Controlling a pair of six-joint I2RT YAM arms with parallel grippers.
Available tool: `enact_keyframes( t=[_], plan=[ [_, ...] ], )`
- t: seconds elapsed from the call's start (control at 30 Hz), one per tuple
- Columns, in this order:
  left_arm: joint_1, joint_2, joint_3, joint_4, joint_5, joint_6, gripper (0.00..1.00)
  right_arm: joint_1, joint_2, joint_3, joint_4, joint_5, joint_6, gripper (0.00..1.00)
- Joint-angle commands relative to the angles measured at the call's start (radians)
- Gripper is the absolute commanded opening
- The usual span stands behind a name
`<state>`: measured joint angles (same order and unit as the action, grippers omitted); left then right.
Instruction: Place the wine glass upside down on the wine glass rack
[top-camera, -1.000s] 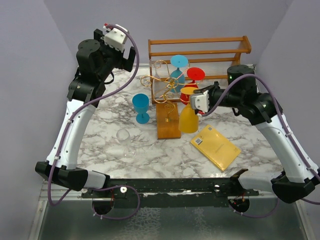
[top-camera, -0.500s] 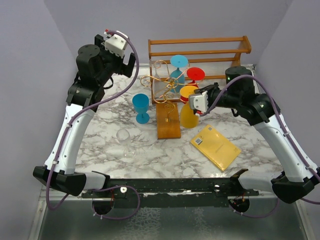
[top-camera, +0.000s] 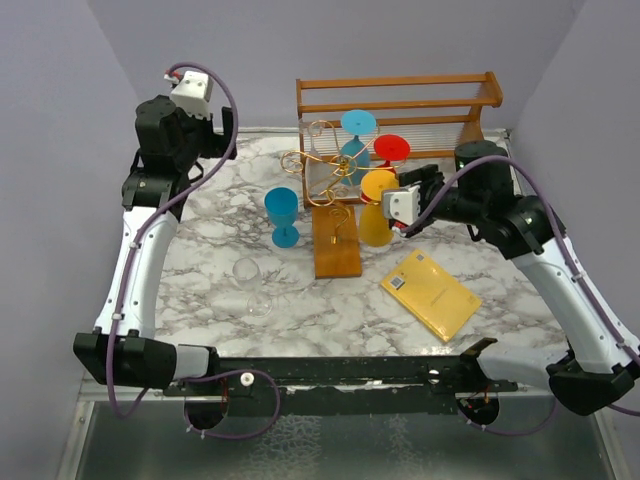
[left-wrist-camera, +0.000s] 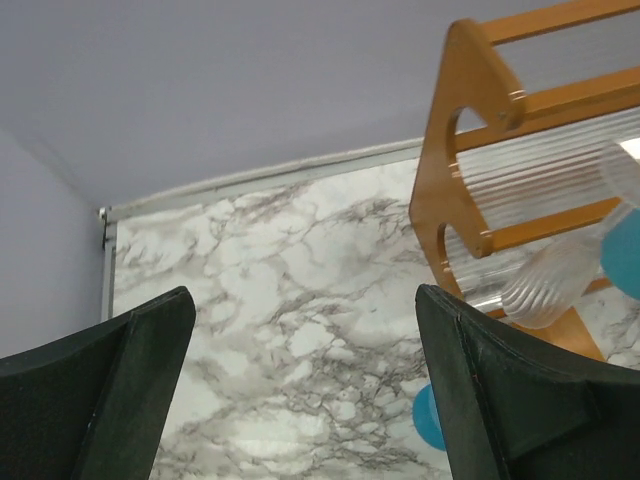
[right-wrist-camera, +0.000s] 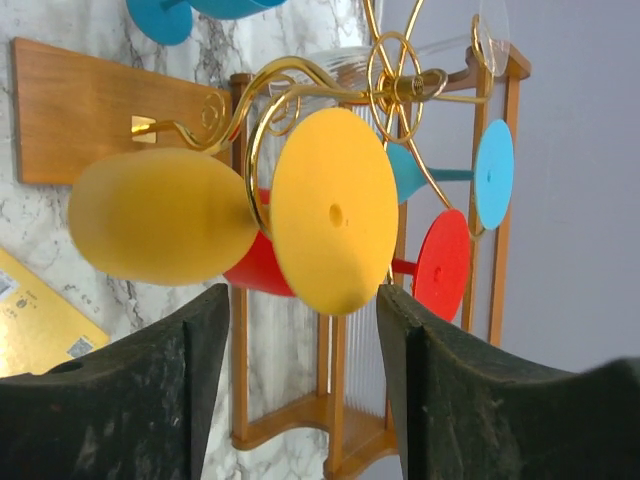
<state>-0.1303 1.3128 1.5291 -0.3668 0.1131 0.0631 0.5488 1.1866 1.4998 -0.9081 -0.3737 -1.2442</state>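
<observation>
A yellow wine glass (top-camera: 375, 222) hangs upside down from a curled arm of the gold wire wine glass rack (top-camera: 318, 165), whose wooden base (top-camera: 336, 243) lies on the marble. In the right wrist view its bowl (right-wrist-camera: 160, 230) points left and its round foot (right-wrist-camera: 335, 225) faces the camera. My right gripper (right-wrist-camera: 300, 300) is open, its fingers on either side of the foot's near edge, and it holds nothing. My left gripper (left-wrist-camera: 305, 295) is open and empty, high over the far left of the table (top-camera: 215, 125).
A teal glass (top-camera: 355, 135) and a red glass (top-camera: 390, 150) also hang on the rack. A blue glass (top-camera: 282, 215) and a clear glass (top-camera: 252, 285) stand on the marble. A wooden slatted shelf (top-camera: 400, 100) stands behind, and a yellow booklet (top-camera: 432, 293) lies front right.
My right gripper has gone from shut to open, letting go of the yellow glass, which now hangs on the rack. The left arm has moved down and to the left.
</observation>
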Motion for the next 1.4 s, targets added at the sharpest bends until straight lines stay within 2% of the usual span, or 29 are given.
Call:
enact_keyframes(
  t=[0.0,0.33,0.63,0.8,0.9,1.17,1.37],
  plan=[
    [0.068,-0.019,-0.065,0.012,0.062,-0.153,0.94,0.005,-0.072,-0.025,0.017,0.069,0.119,0.64],
    [0.084,0.083,-0.135,-0.008,0.210,-0.217,0.90,0.001,-0.298,-0.213,0.173,0.156,0.367,0.83],
    [0.083,0.206,-0.153,-0.001,0.347,-0.285,0.79,-0.066,-0.291,-0.197,0.165,0.087,0.445,0.84],
    [0.070,0.284,-0.138,-0.048,0.398,-0.292,0.67,-0.081,-0.285,-0.179,0.162,0.060,0.456,0.84],
    [0.050,0.315,-0.132,-0.083,0.406,-0.274,0.61,-0.084,-0.283,-0.182,0.163,0.062,0.454,0.84],
    [0.020,0.332,-0.136,-0.109,0.409,-0.237,0.55,-0.084,-0.274,-0.199,0.171,0.076,0.451,0.85],
    [-0.006,0.337,-0.124,-0.149,0.348,-0.185,0.45,-0.084,-0.265,-0.194,0.171,0.082,0.447,0.85]
  ],
)
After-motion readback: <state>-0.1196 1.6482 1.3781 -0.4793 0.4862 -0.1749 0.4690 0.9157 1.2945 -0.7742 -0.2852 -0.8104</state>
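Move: The standing blue wine glass is about 12 cm right of the left hand, 3 cm back and 31 cm below; from the right hand it is roughly 9 cm ahead, 23 cm left and 26 cm below. The clear glass is some 16 cm back and 7 cm left of the blue one, the wooden board 13 cm right of it. The hung yellow glass is about 3 cm ahead of the right hand, 5 cm left and 7 cm below, the hung red one 8 cm beyond the yellow. Bring the left gripper down about 21 cm and some 7 cm right to the blue wine glass's rim, tipping its fingers down by roughly 40 degrees and narrowing them from nearly wide to half open. Meanwhile open the right fingers wider and draw that hand back and right, away from the hung yellow glass, rolling its left side up and turning clockwise, then hold it still. ##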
